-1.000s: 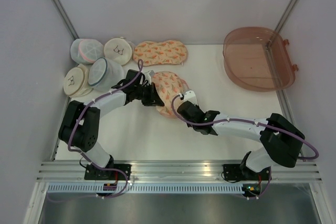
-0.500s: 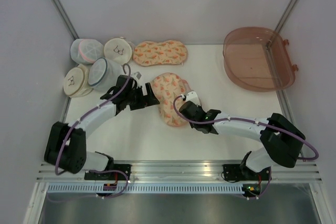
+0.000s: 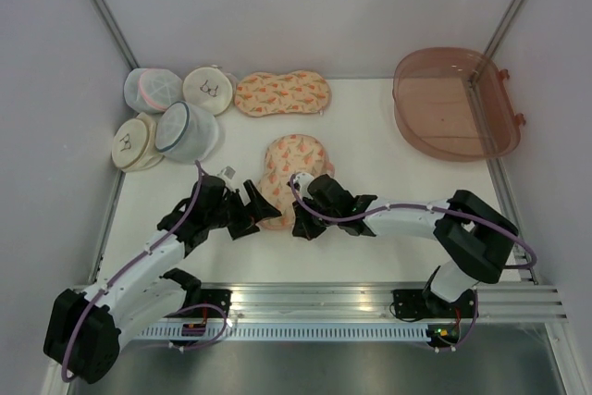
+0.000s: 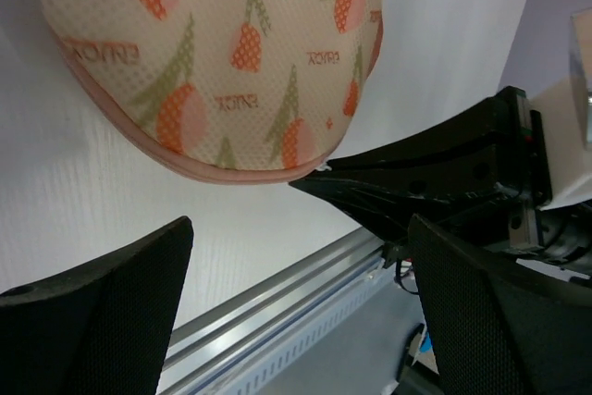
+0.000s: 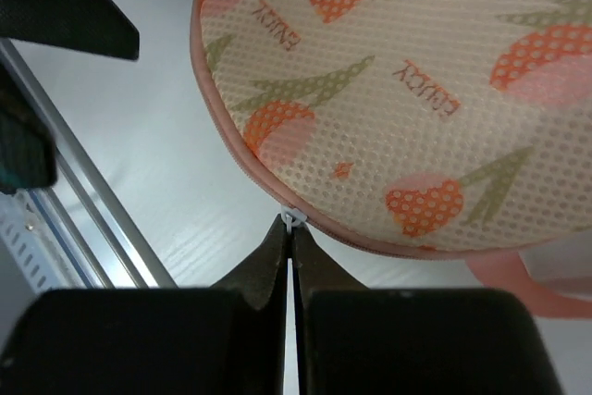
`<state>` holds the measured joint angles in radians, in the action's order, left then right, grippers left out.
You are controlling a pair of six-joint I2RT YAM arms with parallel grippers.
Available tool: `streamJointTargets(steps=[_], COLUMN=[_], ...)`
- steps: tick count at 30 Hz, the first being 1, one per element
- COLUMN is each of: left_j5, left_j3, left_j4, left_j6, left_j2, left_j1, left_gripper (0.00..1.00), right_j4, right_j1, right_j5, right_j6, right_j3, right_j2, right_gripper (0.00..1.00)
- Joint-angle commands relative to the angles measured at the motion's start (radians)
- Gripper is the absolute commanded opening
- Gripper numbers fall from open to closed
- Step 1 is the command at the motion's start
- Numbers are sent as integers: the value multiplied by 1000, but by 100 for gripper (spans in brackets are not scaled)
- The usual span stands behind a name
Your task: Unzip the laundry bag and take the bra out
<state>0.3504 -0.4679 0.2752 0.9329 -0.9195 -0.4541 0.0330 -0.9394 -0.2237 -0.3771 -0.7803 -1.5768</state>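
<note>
The laundry bag (image 3: 294, 166), a peach case with carrot-like print and pink zipper edging, lies mid-table, and its edge gapes open on the right side. My right gripper (image 3: 300, 225) sits at the bag's near end, shut on the small white zipper pull (image 5: 292, 219). The right gripper (image 5: 289, 230) has its fingertips pressed together at the bag's near edge. My left gripper (image 3: 259, 212) hovers wide open just left of that end, touching nothing. In the left wrist view the left gripper (image 4: 301, 321) frames the bag (image 4: 222, 53) and the near rail. The bra is hidden.
A second peach case (image 3: 282, 92) lies at the back. Several round mesh pouches (image 3: 171, 116) crowd the back left corner. A translucent pink tub (image 3: 453, 104) stands at the back right. The aluminium rail (image 3: 314, 298) runs along the near edge.
My left gripper opened, let go of the bag and drew back toward the near left. My right gripper moved nearer along the bag's edge, still shut, and the bag shifted.
</note>
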Motion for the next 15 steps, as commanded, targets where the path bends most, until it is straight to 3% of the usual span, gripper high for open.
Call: streamJointTargets(steps=[1, 10, 15], left_j5=[26, -97, -180], left_j3=[32, 161, 201], left_j4=[-10, -51, -188], left_j6=[179, 348, 411], left_j2=[62, 110, 53], left_j1=[-9, -31, -31], left_gripper=[100, 100, 99], right_j4=[186, 312, 317], right_j1=[-1, -4, -7], right_j5=[-144, -102, -103], right_j6=[-40, -83, -69], right_j3=[-54, -68, -71], right_j2=[-67, -109, -107], right_gripper=[0, 0, 1])
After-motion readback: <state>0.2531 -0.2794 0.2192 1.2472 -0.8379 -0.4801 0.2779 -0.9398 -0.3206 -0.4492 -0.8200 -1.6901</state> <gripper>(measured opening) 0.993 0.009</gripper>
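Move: The right gripper already pinches the zip pull at the laundry bag's near edge. From the left hand, that pull lies some 8 cm to the right, roughly level fore and aft, and 5 cm lower. The bag's near left corner is about 4 cm ahead of the left hand, hardly to its left and 6 cm below. From the right hand, the bag's middle lies about 16 cm straight ahead, with the pink strap 18 cm ahead and 10 cm right. Bring the right gripper, fingers still shut on the zip pull, about 5 cm left towards the left hand, easing up slightly late on. Meanwhile draw the wide-open left gripper back a little, then sink it some 4 cm beside the bag's near edge, turning it about 15 degrees counter-clockwise and tipping it down; leave it open. ##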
